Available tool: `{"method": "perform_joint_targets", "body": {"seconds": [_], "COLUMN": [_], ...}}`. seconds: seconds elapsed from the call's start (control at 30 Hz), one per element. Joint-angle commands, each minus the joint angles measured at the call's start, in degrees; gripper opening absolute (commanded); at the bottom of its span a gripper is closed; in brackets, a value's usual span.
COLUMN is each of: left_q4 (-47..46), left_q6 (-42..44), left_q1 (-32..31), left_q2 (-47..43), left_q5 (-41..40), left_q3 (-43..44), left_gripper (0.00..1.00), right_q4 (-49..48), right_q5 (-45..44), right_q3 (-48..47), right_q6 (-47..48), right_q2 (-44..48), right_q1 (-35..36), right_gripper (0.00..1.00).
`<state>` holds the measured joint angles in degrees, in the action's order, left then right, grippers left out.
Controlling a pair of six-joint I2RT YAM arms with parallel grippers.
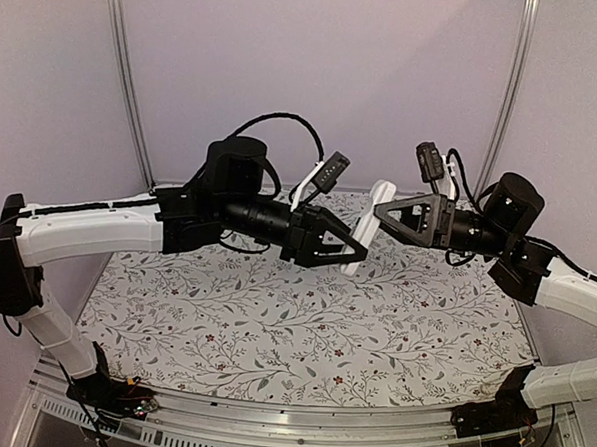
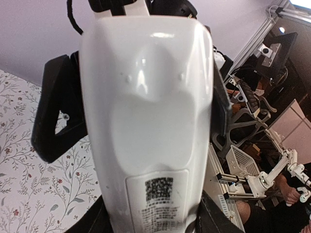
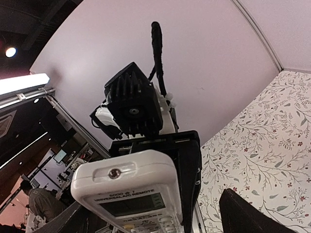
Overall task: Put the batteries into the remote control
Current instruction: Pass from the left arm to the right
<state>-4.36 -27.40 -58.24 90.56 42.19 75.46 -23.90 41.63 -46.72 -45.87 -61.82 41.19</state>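
Observation:
The white remote control (image 1: 364, 225) hangs in mid-air above the table, tilted, between both arms. My left gripper (image 1: 355, 255) is shut on its lower part. In the left wrist view the remote control (image 2: 146, 97) fills the frame with its back and printed label toward the camera, and the left gripper (image 2: 155, 224) clamps its near end. My right gripper (image 1: 381, 210) stands open around the upper end, its black fingers (image 2: 53, 114) on either side and apart from it. From the right wrist, the remote control (image 3: 131, 187) shows its display and buttons between the spread jaws of the right gripper (image 3: 160, 219). The batteries are out of view.
A floral cloth (image 1: 273, 322) covers the table below both arms. A metal rail (image 1: 288, 425) runs along the near edge, and upright frame posts (image 1: 126, 84) stand at the back corners. Lab chairs and equipment (image 2: 252, 165) lie beyond the table's near edge.

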Motion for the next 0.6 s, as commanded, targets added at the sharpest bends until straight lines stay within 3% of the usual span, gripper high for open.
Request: {"method": "perform_joint_targets", "body": {"seconds": [0.0,0.27,0.57], "left_q4": [-6.57,-6.76,-7.13], "left_q6": [-2.12,-2.73,-2.94], "left_q1": [0.00,0.14,0.96], "left_q2": [-1.06,-0.06,-0.49], "left_q5": [3.11,2.56,1.48], "left_q3": [-1.22,-1.90,-3.67], "left_gripper": [0.36,0.36,0.37], "right_q4": [-5.17,-7.57,-7.61], "right_q5": [3.36,2.50,2.64], "right_q3": [-1.15,-2.03,-2.17], "right_q6": [-2.02,-4.18,-4.93], "right_q2": [-1.91,-3.83,-3.73], "right_q1": [1.37,2.14,2.18], "right_gripper": [0.85,0.68,0.29]}}
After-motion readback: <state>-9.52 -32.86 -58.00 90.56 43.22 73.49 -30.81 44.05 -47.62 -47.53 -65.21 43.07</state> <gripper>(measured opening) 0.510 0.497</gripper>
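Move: The remote control is still in my left hand, which grips its lower part. Its middle lies some 2 cm ahead of my left hand and 3 cm above it. My right hand is at the screen end with fingers apart; from there the remote's middle is about 2 cm back, 2 cm to the left and 1 cm below. My left fingertips are roughly 4 cm back, 2 cm left and 4 cm below it. I close my right fingers from wide open to about half, pinching the remote's two sides near the screen end. As they close, my right hand eases about 1.5 cm to the left, with roughly 1 cm back and 1 cm up, and turns some 5 degrees. My left hand stays where it is and keeps its hold on the lower part. ##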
